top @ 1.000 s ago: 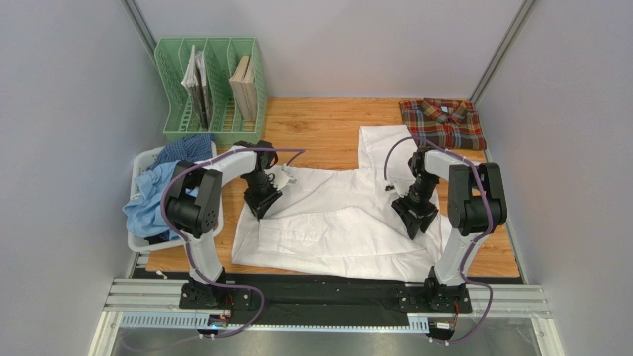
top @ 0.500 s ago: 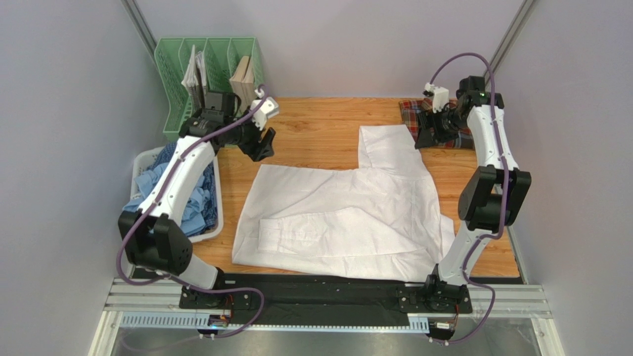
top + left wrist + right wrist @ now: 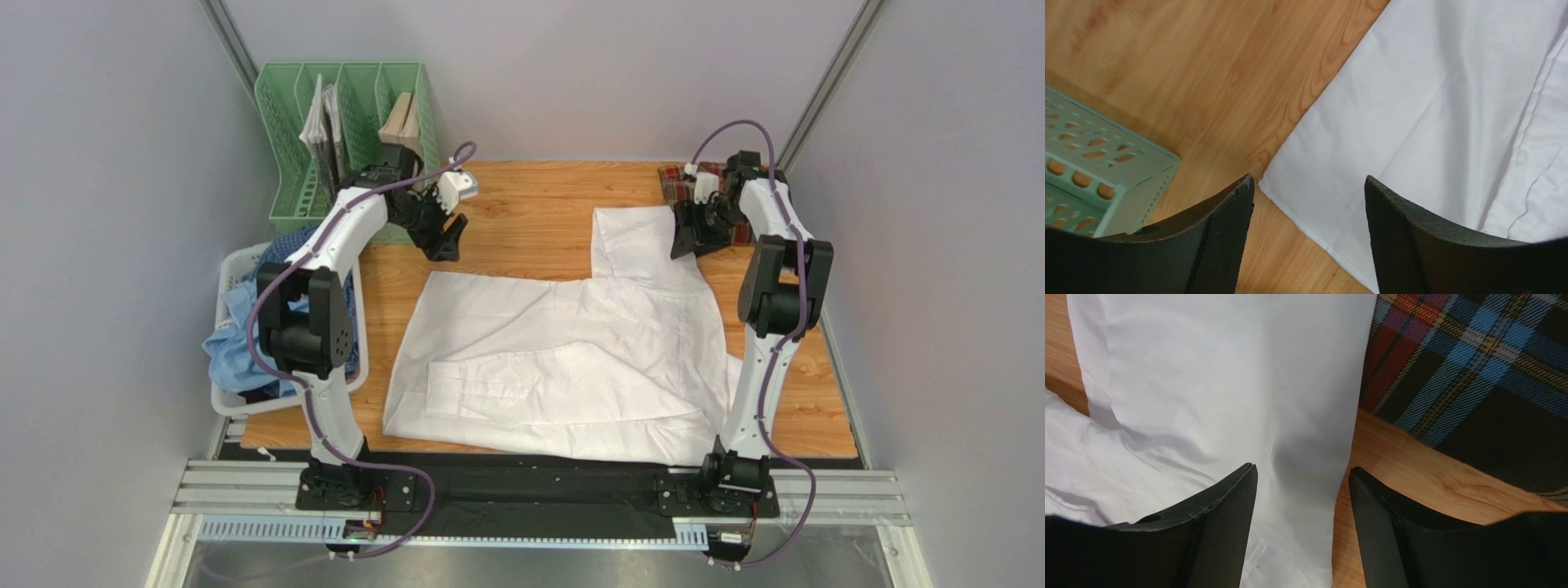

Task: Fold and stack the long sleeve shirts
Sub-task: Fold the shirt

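The white shirt (image 3: pixel 564 355) lies spread flat on the wooden table, one sleeve (image 3: pixel 632 239) reaching toward the back. The folded plaid shirt (image 3: pixel 761 214) lies at the back right corner. Light blue and dark blue shirts (image 3: pixel 252 331) are bunched in the basket at the left. My left gripper (image 3: pixel 444 245) is open and empty above the white shirt's far left corner (image 3: pixel 1290 184). My right gripper (image 3: pixel 682 240) is open and empty over the sleeve's right edge (image 3: pixel 1333 435), with the plaid shirt (image 3: pixel 1475 367) just to its right.
A green file rack (image 3: pixel 347 147) with books stands at the back left; its corner shows in the left wrist view (image 3: pixel 1100 184). A white plastic basket (image 3: pixel 227 398) sits on the table's left edge. Grey walls close in both sides.
Both arms swung from the shirt's middle to the back of the table a second ago. Since then both grippers have come down and inward toward the shirt's far corners. The shirt has not moved.
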Controlling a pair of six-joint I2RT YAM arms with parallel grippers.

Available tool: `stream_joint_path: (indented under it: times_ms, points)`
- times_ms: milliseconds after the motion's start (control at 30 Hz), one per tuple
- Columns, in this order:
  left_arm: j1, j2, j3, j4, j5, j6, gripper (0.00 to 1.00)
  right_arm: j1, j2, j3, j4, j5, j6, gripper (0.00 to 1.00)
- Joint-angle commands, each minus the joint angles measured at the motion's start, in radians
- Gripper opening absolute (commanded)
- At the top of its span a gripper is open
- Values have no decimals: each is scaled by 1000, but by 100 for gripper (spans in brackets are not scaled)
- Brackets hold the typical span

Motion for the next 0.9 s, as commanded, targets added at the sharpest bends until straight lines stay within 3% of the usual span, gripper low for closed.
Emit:
stream_joint_path:
  times_ms: [0,133,233,267,367,600,867]
  points:
    - [1,58,55,-89,-57,125,70,1,18,78,53,14,27,62]
    - [1,133,102,-98,-114,137,66,1,38,89,58,-10,28,52]
    - [1,210,164,-155,-140,158,59,2,29,87,41,-58,21,25]
    - [-1,236,176,-193,-135,171,57,1,20,83,36,-65,18,10]
    - [-2,264,198,-198,-144,191,53,2,3,71,39,-75,21,0]
    - [-16,311,210,-262,-201,310,47,1,-14,69,39,-79,19,0]
    - [-22,356,199,-218,-260,310,46,5,-2,93,42,-76,24,0]
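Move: The right hand's target, the white shirt's right shoulder edge, is about 2 cm ahead, 1 cm left and 2 cm below; the plaid shirt lies some 11 cm ahead and 10 cm right. For the left hand, the white shirt's far left corner is level ahead, about 5 cm left and 13 cm below; the green rack's middle is roughly 20 cm ahead and 24 cm left. Right hand eases 2 cm forward and pinches the shoulder edge; left sinks 12 cm towards its corner, narrowing its fingers. ##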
